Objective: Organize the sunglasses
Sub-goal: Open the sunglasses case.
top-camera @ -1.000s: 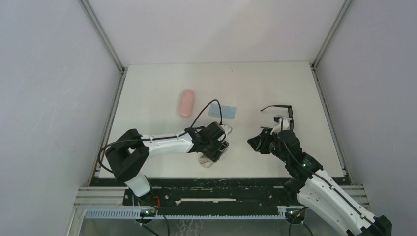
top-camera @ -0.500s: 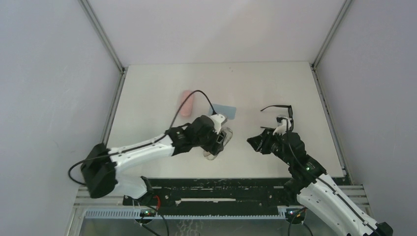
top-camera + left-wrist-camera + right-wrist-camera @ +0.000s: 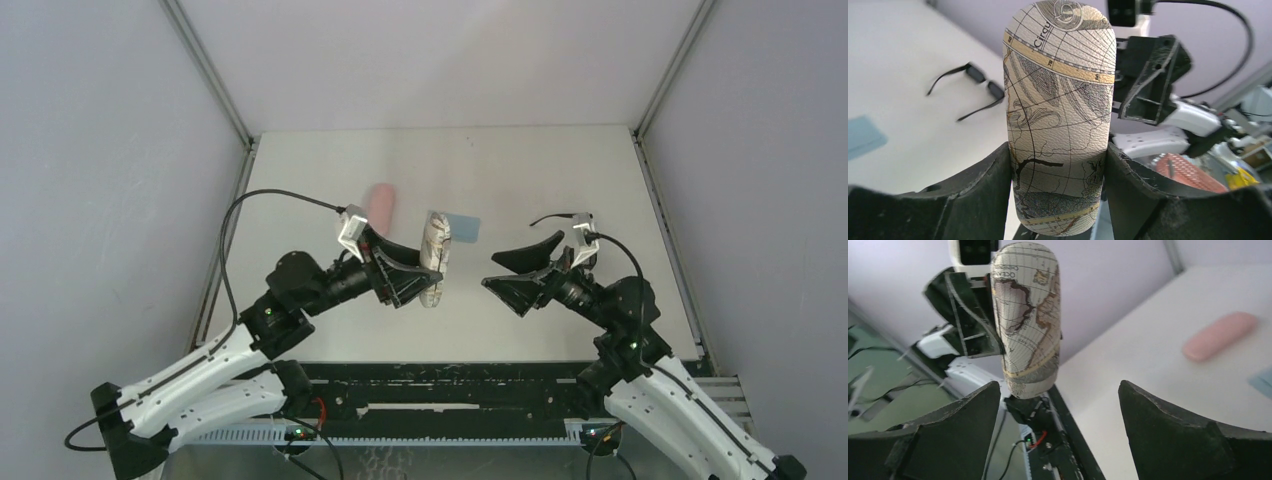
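Note:
The sunglasses (image 3: 982,83), black-framed with dark lenses, lie unfolded on the white table; in the top view only one temple arm (image 3: 549,217) shows behind the right wrist. My left gripper (image 3: 432,266) (image 3: 1058,150) is shut on a map-patterned glasses case (image 3: 1058,90) (image 3: 436,258) (image 3: 1028,315), held upright in the air above the table's near middle. My right gripper (image 3: 490,272) (image 3: 1058,390) faces that case from the right, jaws wide open with nothing between them, a short gap away.
A pink case (image 3: 380,206) (image 3: 1220,335) lies at the table's left middle. A light-blue cloth (image 3: 464,226) (image 3: 863,137) lies flat near the centre, behind the held case. The table's black front rail (image 3: 450,372) runs below both grippers.
The left arm lifted the map-patterned case off the table and turned it upright toward the right arm. The right gripper swung to face it and opened wide.

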You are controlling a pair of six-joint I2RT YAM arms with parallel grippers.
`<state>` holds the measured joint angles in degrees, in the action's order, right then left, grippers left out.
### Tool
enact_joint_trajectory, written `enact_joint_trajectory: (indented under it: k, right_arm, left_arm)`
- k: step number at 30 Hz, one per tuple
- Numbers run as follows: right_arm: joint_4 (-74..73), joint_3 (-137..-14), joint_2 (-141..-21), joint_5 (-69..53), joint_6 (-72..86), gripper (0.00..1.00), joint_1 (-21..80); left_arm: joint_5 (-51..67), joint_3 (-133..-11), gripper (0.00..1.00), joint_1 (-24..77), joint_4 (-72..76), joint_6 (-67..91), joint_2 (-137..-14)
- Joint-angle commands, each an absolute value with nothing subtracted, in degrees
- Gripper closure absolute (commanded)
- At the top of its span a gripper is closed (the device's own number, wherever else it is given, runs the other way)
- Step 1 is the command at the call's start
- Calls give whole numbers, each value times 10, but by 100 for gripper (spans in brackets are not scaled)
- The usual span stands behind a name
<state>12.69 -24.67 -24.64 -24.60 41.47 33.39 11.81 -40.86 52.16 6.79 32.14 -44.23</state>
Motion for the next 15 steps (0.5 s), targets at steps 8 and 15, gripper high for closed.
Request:
enact_joint_trajectory:
  k: [8,15]
  right_arm:
    - [258,-420,-387,-319,338,15,453]
    - [231,-438,-422,-282,331,17,465]
  left_arm:
    - [242,-444,100,538,198,358,-420]
    - [269,-448,100,551,229,360,-427]
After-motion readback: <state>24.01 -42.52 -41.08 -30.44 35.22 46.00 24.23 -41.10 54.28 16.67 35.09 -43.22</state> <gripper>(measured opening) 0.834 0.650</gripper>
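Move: The map-print sunglasses case, gripped upright in the left fingers, has its middle some 12 cm to the right hand's left, about 7 cm above it and 1 cm ahead. On the table about 26 cm below the right hand, the blue cloth lies some 34 cm ahead and 6 cm left, the pink case roughly 39 cm ahead and 26 cm left. From the left hand, the sunglasses case's middle is about 2 cm above, 1 cm ahead and 1 cm to the right. The right hand, fingers staying wide open, climbs about 11 cm while swinging some 5 cm left and drawing back about as much, its fingers tipping up and turning counter-clockwise by some 15 degrees until they face the held sunglasses case, with no contact to be seen yet. Keeping its pinch on the lower part of that case, the left hand draws it back about 5 cm and raises it nearly as much, turning clockwise to present it to the right fingers. ##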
